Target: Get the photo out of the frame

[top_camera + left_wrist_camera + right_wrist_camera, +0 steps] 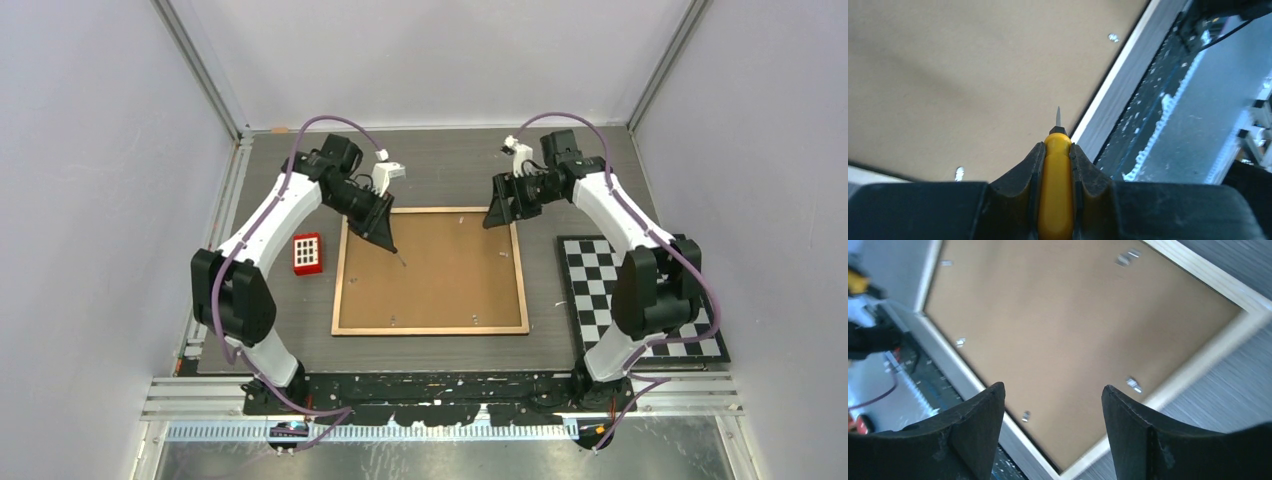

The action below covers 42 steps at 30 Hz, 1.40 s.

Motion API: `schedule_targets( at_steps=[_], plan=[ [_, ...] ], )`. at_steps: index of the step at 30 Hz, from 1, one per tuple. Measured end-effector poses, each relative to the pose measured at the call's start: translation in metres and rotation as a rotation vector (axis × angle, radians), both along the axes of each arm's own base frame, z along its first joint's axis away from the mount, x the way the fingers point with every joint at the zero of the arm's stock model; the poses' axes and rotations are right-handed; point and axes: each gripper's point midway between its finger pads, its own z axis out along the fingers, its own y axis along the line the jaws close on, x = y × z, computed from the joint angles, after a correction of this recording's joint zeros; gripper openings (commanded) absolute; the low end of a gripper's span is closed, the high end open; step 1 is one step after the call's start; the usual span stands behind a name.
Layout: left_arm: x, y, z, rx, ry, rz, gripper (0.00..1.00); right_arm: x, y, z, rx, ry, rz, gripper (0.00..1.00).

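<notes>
The frame [430,329] lies face down in the middle of the table, its light wood edge [1198,360] around a brown backing board [440,275]. The photo is hidden under that board. Small metal tabs [1134,385] sit along the board's edges. My left gripper [385,240] hovers over the board's far left part, shut on a yellow-handled screwdriver [1057,190] whose metal tip [1058,116] points over the board near the frame's edge [1118,80]. My right gripper [1053,390] stands open above the frame's far right corner [497,218], nothing between its fingers.
A red block with white squares [307,253] sits just left of the frame. A black-and-white checkerboard [600,290] lies to the right, partly under the right arm. Walls close in on three sides; a metal rail [450,400] runs along the near edge.
</notes>
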Motion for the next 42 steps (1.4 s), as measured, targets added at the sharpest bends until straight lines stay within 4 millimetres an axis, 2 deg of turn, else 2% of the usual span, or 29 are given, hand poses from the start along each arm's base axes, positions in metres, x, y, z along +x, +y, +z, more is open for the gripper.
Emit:
schedule_targets(
  at_steps=[2,4,7,11,17,24,27,29,30,32,35,36,38,39,42],
  plan=[
    [0.000,-0.008,0.004,-0.038,0.042,0.016,0.00,-0.009,0.022,0.022,0.083,-0.049,0.079,0.72],
    [0.000,-0.015,0.009,-0.079,0.083,0.030,0.00,-0.022,0.045,0.034,0.135,-0.072,0.173,0.70],
    [0.002,-0.025,0.014,-0.129,0.136,0.048,0.00,-0.050,0.083,0.038,0.177,-0.078,0.327,0.68],
    [0.006,-0.035,0.019,-0.177,0.182,0.060,0.00,-0.075,0.115,0.043,0.213,-0.089,0.452,0.66],
    [0.009,-0.045,0.024,-0.233,0.234,0.076,0.00,-0.082,0.136,0.048,0.233,-0.128,0.513,0.59],
    [0.015,-0.053,0.033,-0.282,0.263,0.085,0.00,-0.067,0.163,0.042,0.207,-0.171,0.540,0.41],
    [0.015,-0.055,0.034,-0.294,0.267,0.081,0.00,-0.067,0.166,0.038,0.194,-0.172,0.537,0.23],
    [0.017,-0.055,0.035,-0.295,0.262,0.083,0.02,-0.066,0.166,0.039,0.197,-0.169,0.531,0.05],
    [0.018,-0.055,0.034,-0.295,0.255,0.085,0.08,-0.066,0.167,0.039,0.199,-0.174,0.534,0.01],
    [0.019,-0.056,0.034,-0.296,0.257,0.090,0.24,-0.065,0.168,0.040,0.202,-0.187,0.543,0.01],
    [0.022,-0.055,0.034,-0.295,0.253,0.098,0.54,-0.064,0.169,0.041,0.198,-0.205,0.550,0.01],
    [0.023,-0.054,0.033,-0.290,0.245,0.099,0.71,-0.063,0.168,0.040,0.187,-0.208,0.543,0.01],
    [0.028,-0.051,0.032,-0.277,0.229,0.116,0.97,-0.058,0.164,0.038,0.166,-0.210,0.523,0.01],
    [0.030,-0.049,0.032,-0.271,0.218,0.121,0.99,-0.055,0.160,0.036,0.155,-0.211,0.508,0.01],
    [0.046,-0.037,0.032,-0.256,0.176,0.175,1.00,-0.039,0.142,0.033,0.115,-0.213,0.440,0.01]
  ],
)
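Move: The left gripper holds the yellow screwdriver, its shaft about 4 cm right of and 4 cm below the hand. The waiting right gripper is some 26 cm right of the left hand, 7 cm ahead and 4 cm lower. From the right hand, the shaft lies about 22 cm left, 7 cm back, about level; the frame's centre is roughly 15 cm left, 5 cm back and 12 cm below. Bring the open right gripper about 17 cm left and 7 cm back, rising slightly and turning some 30 degrees counter-clockwise, while the left carries the screwdriver 5 cm right and a little up, tilting its tip upward. Shut the right fingers on the shaft just below the handle, open the left wide, then part them: left forward and left, right back to the right and forward. ##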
